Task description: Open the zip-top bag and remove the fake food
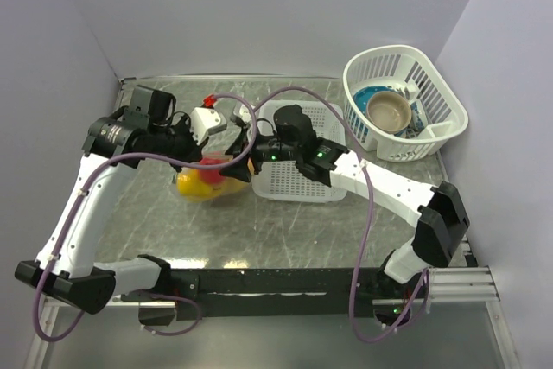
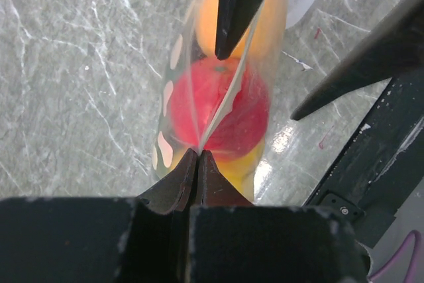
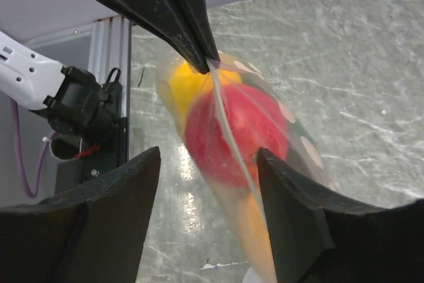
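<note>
The zip-top bag (image 2: 173, 107), clear with white dots, hangs just above the table at centre left. My left gripper (image 2: 199, 154) is shut on its white zip strip (image 2: 222, 107). Through the plastic I see the fake food: a red round one (image 2: 222, 120), a yellow piece (image 1: 194, 186) and an orange piece (image 2: 265, 28). My right gripper (image 3: 209, 155) is open. Its fingers (image 3: 285, 190) straddle the far end of the bag (image 3: 265, 120), and the strip runs close to the right-hand finger. From the top view the two grippers (image 1: 226, 158) meet over the bag (image 1: 207, 181).
A white lattice basket (image 1: 445, 101) at the back right holds a bowl and dishes. A flat white lattice tray (image 1: 298, 181) lies under my right arm. A small white object with a red part (image 1: 207, 118) sits behind the left gripper. Walls close in left and right.
</note>
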{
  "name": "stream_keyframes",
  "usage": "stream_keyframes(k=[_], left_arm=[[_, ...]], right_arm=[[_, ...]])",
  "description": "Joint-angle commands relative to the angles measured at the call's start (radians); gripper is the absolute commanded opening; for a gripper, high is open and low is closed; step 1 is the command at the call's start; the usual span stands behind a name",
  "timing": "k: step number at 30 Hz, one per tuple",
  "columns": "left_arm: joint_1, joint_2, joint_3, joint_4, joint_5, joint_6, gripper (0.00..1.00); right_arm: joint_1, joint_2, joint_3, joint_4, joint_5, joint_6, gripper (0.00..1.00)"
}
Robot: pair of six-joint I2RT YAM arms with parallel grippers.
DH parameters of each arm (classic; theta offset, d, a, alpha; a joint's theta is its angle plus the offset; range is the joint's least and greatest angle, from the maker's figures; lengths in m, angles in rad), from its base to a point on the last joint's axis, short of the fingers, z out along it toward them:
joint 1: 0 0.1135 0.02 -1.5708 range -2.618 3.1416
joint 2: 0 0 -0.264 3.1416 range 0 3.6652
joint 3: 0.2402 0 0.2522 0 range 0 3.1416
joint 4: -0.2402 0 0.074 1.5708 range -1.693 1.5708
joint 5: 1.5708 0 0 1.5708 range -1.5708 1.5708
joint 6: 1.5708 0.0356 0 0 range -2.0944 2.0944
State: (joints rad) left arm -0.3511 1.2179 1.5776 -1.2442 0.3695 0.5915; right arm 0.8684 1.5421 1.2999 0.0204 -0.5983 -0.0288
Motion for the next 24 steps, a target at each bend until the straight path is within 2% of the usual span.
stream_keyframes(k=[1, 2, 4, 5, 6, 9, 10, 12, 13, 17, 19, 22, 24], left_arm=[[0.0, -0.005, 0.051, 0.005, 0.063, 0.024, 0.01], [0.0, -0.003, 0.053, 0.003, 0.068, 0.024, 0.01], [0.0, 0.005, 0.062, 0.003, 0.072, 0.021, 0.01], [0.0, 0.006, 0.067, 0.006, 0.072, 0.016, 0.01], [0.0, 0.008, 0.07, 0.008, 0.069, 0.013, 0.01], [0.0, 0.008, 0.07, 0.049, 0.031, -0.024, 0.11], [0.003, 0.009, 0.071, 0.06, 0.028, -0.028, 0.33], [0.007, 0.008, 0.078, 0.08, 0.006, -0.067, 0.66], [0.017, 0.003, 0.075, 0.097, -0.009, -0.085, 0.98], [0.081, 0.0, 0.059, 0.14, -0.004, -0.102, 0.99], [0.154, -0.006, 0.052, 0.124, 0.06, -0.081, 0.99], [0.295, -0.011, 0.03, 0.059, 0.19, 0.046, 0.99], [0.348, -0.015, -0.019, 0.002, 0.233, 0.118, 0.99]], right_arm=[[0.007, 0.0, -0.014, 0.061, -0.024, 0.018, 0.59], [0.007, 0.004, -0.01, 0.053, -0.026, 0.017, 0.47], [0.009, 0.018, 0.002, 0.032, -0.043, 0.01, 0.31], [0.007, 0.022, 0.013, 0.014, -0.047, 0.007, 0.09], [0.007, 0.027, 0.015, 0.009, -0.04, 0.016, 0.0], [0.007, 0.02, -0.005, 0.019, -0.023, 0.052, 0.0], [0.007, 0.016, -0.014, 0.027, -0.011, 0.059, 0.0], [0.007, 0.007, -0.043, 0.053, -0.003, 0.084, 0.0], [0.007, 0.004, -0.051, 0.061, 0.015, 0.092, 0.0], [0.004, -0.005, -0.088, 0.081, 0.058, 0.104, 0.0], [0.001, -0.01, -0.091, 0.073, 0.074, 0.101, 0.0], [-0.014, -0.016, -0.091, 0.052, 0.097, 0.093, 0.0], [-0.032, -0.03, -0.094, 0.046, 0.101, 0.096, 0.0]])
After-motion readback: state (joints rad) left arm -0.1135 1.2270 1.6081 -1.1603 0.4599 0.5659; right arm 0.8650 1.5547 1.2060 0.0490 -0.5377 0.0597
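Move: The bag's zip edge runs between the right hand's open fingers, about 1 cm ahead of the hand point and at its height. From the right hand, the red food hangs some 4 cm left, 1 cm back and 6 cm below; the orange food is directly below by about 7 cm. The tray's middle lies roughly 12 cm ahead, 16 cm right and 25 cm down. From the left hand, already pinching the edge's left end, that grasp spot is about 6 cm right, 1 cm ahead, level. The right fingers shut on the bag's zip edge almost in place and pinch it; just after, the left fingers open wide and let go of the left end. The left hand then draws away forward and to the left, rising a little, about 6 cm in all, while the right lowers its grip some 4 cm towards the table. ##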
